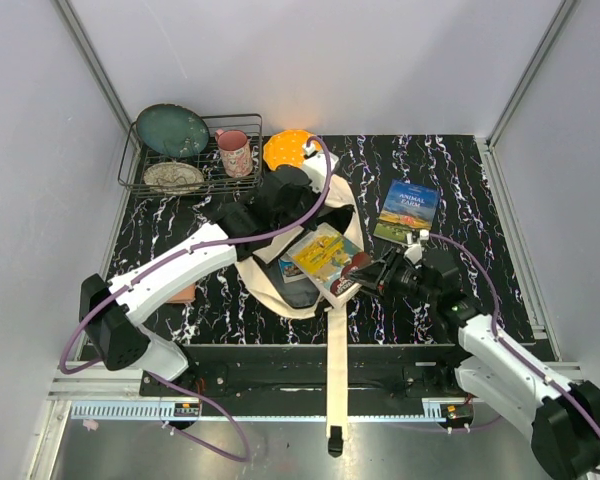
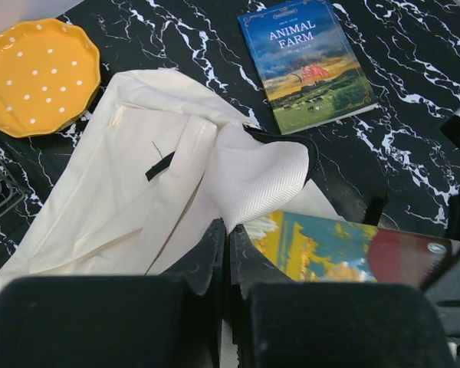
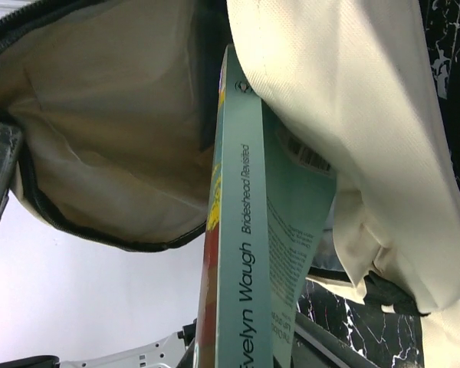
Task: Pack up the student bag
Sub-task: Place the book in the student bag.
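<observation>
The student bag [image 1: 332,222], cream canvas, lies in the middle of the table with its mouth facing right. My left gripper [image 1: 280,196] is shut on the bag's upper edge [image 2: 253,176] and holds the fabric up. My right gripper [image 1: 382,274] is shut on a teal-spined paperback [image 3: 245,253] with a yellow and blue cover [image 2: 330,249]. The book's far end lies in the bag's mouth [image 3: 115,138], under the lifted cloth [image 3: 353,115]. A dark blue book [image 1: 291,269] lies in the opening beside it.
An Animal Farm book [image 1: 407,210] lies flat to the right of the bag. A yellow dotted plate [image 1: 285,148] sits behind it. At the back left, a wire rack [image 1: 190,150] holds two plates and a pink mug [image 1: 234,153]. A cream strap [image 1: 335,380] hangs over the front edge.
</observation>
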Action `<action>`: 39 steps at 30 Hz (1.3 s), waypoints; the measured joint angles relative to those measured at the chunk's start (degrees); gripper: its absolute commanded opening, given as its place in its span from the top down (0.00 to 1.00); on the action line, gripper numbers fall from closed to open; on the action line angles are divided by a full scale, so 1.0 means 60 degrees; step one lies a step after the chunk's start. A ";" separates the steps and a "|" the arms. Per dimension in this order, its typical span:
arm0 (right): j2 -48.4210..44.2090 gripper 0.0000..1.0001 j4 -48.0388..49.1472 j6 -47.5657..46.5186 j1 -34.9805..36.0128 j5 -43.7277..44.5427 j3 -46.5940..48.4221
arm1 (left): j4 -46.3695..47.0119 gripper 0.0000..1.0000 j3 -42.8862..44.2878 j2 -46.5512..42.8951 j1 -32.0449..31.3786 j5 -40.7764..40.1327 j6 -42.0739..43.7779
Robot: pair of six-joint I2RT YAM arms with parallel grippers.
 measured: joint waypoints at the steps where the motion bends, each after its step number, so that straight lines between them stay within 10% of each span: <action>1: 0.0248 1.00 0.0251 -0.0015 0.0000 0.0025 0.0004 | -0.0036 1.00 0.0004 0.0000 -0.0033 0.0004 0.0004; 13: 0.2033 1.00 0.2255 0.0131 0.0000 0.0627 0.0415 | -0.0098 1.00 0.0058 0.0022 -0.0164 0.0040 -0.0200; 24: 0.2113 1.00 0.0124 -0.0714 0.0259 0.2535 0.0663 | -0.0098 1.00 0.0058 0.0022 -0.0182 0.0182 -0.0302; 39: 0.5716 0.95 0.2444 0.0095 0.2685 0.5074 0.2025 | -0.0036 1.00 0.0058 0.0022 -0.0262 0.0229 -0.0637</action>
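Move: The right hand already grips the book by its spine edge; the bag's opening lies about 12 cm to its left, 3 cm ahead and 8 cm below, with the blue book inside the bag some 15 cm left and 1 cm ahead. Animal Farm lies about 16 cm ahead and 16 cm right. From the left hand, pinching the raised bag flap, the opening is roughly 15 cm back, 3 cm left, 18 cm below. The right hand carries its pinched book forward, down, then about 7 cm left into the bag's held-open mouth. ##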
